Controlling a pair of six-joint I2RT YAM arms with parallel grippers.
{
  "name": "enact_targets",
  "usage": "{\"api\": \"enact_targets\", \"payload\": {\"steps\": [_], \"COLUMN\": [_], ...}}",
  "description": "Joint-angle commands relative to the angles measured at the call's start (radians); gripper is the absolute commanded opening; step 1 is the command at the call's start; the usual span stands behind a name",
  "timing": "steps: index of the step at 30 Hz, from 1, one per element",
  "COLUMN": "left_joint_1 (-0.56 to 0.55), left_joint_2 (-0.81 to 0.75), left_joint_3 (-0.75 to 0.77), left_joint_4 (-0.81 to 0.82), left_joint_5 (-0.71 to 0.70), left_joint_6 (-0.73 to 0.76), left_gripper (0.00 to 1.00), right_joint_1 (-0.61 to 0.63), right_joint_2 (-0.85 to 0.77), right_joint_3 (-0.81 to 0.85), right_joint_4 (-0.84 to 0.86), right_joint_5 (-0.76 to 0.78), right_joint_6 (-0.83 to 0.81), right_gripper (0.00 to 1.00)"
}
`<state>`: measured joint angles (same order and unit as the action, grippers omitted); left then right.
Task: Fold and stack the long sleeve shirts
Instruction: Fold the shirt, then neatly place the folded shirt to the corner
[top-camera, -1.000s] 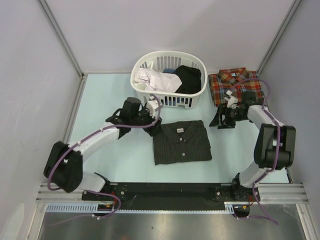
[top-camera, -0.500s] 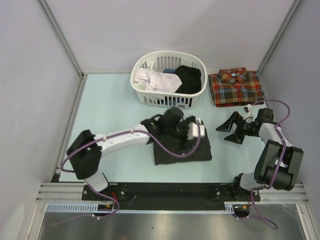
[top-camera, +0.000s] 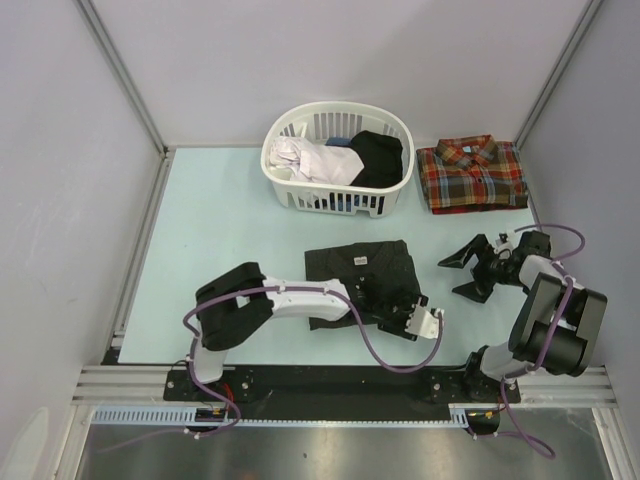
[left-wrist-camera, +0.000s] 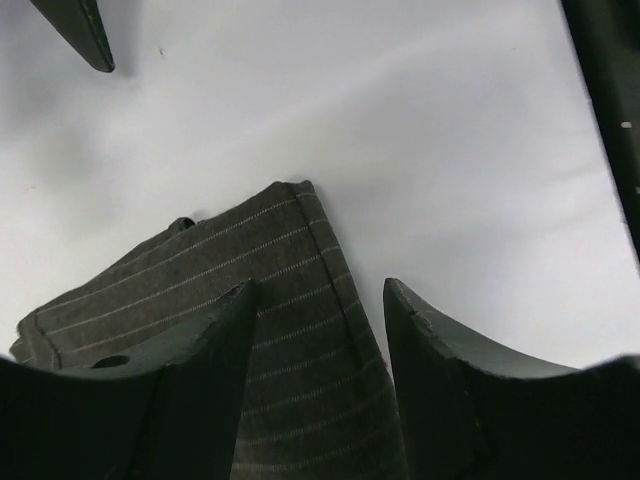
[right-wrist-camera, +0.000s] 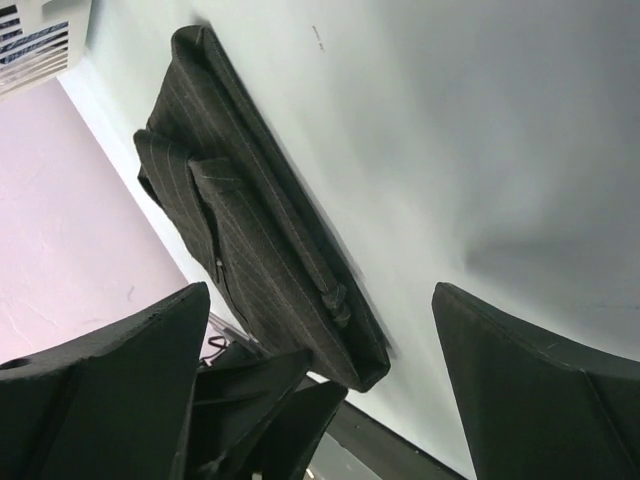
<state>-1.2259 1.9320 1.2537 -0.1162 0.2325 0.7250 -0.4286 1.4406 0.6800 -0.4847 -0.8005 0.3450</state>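
Note:
The black pinstriped shirt (top-camera: 355, 268) lies folded at the table's middle. My left gripper (top-camera: 398, 303) sits low at its near right corner. In the left wrist view the open fingers (left-wrist-camera: 215, 370) straddle the shirt's corner (left-wrist-camera: 290, 260) without pinching it. My right gripper (top-camera: 461, 277) is open wide and empty just right of the shirt. The right wrist view shows the shirt (right-wrist-camera: 250, 225) edge-on between its spread fingers (right-wrist-camera: 130, 370). The plaid shirt (top-camera: 472, 175) lies folded at the back right.
A white laundry basket (top-camera: 330, 196) with white and black clothes stands behind the black shirt. Walls close in left, right and back. The left arm (top-camera: 290, 298) lies across the shirt's near edge.
My left arm swung from the shirt's back left, over it, to its near right corner. My right gripper left the plaid shirt and came nearer, beside the black shirt.

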Motion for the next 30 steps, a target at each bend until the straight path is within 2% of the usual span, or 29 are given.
{"api": "enact_targets", "payload": {"steps": [1, 4, 8, 12, 15, 18, 24, 30], "left_joint_1": [-0.009, -0.001, 0.046, 0.080, 0.086, 0.103, 0.103, 0.112], "left_joint_2": [0.054, 0.097, 0.113, 0.035, -0.019, -0.045, -0.064, -0.070], "left_joint_3": [0.081, 0.104, 0.135, 0.080, 0.059, 0.073, 0.073, 0.072], "left_joint_4": [0.023, 0.023, 0.009, 0.050, 0.064, 0.056, 0.035, 0.032], "left_joint_5": [-0.030, -0.041, 0.028, 0.129, 0.172, 0.198, 0.212, 0.229], "left_joint_6": [0.036, 0.025, -0.044, -0.076, -0.123, -0.173, -0.159, -0.167], "left_gripper": [0.58, 0.49, 0.33, 0.19, 0.13, 0.12, 0.12, 0.12], "right_joint_1": [-0.001, 0.010, 0.047, 0.112, 0.149, 0.165, 0.226, 0.292], "right_joint_2": [0.026, 0.038, 0.041, 0.064, 0.102, 0.132, 0.139, 0.214], "right_joint_3": [-0.010, -0.010, -0.020, -0.028, -0.025, -0.040, -0.074, -0.076], "right_joint_4": [0.035, 0.034, 0.043, 0.067, 0.084, 0.116, 0.233, 0.417], "right_joint_5": [0.004, -0.005, -0.016, -0.040, -0.074, -0.127, -0.186, -0.216], "right_joint_6": [0.037, 0.034, 0.029, 0.043, 0.055, 0.069, 0.152, 0.254], "right_gripper": [0.99, 0.99, 1.00, 1.00, 1.00, 1.00, 1.00, 1.00]}}
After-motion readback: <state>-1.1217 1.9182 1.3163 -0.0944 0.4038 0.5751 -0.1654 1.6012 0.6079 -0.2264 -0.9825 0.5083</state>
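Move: Just under the left fingertips, about 3 cm down and 1 cm ahead, runs the dark shirt's near edge; its near right corner lies some 4 cm to this hand's right, about level with it and 3 cm down. The collar label is roughly 15 cm ahead and 12 cm left. From the right hand, the shirt's right edge is about 10 cm left, straight across and 4 cm down, and the plaid shirt some 25 cm ahead, 3 cm right. Sinking about 2 cm and easing 2–3 cm forward, the left hand closes its fingers on the dark shirt's near edge beside the right corner, then rises about 6 cm from its lowest point, pinching the cloth and tilting slightly. Meanwhile the open right hand sweeps about 9 cm left, slightly down, to the shirt's right edge, its wrist turning some 20 degrees. ##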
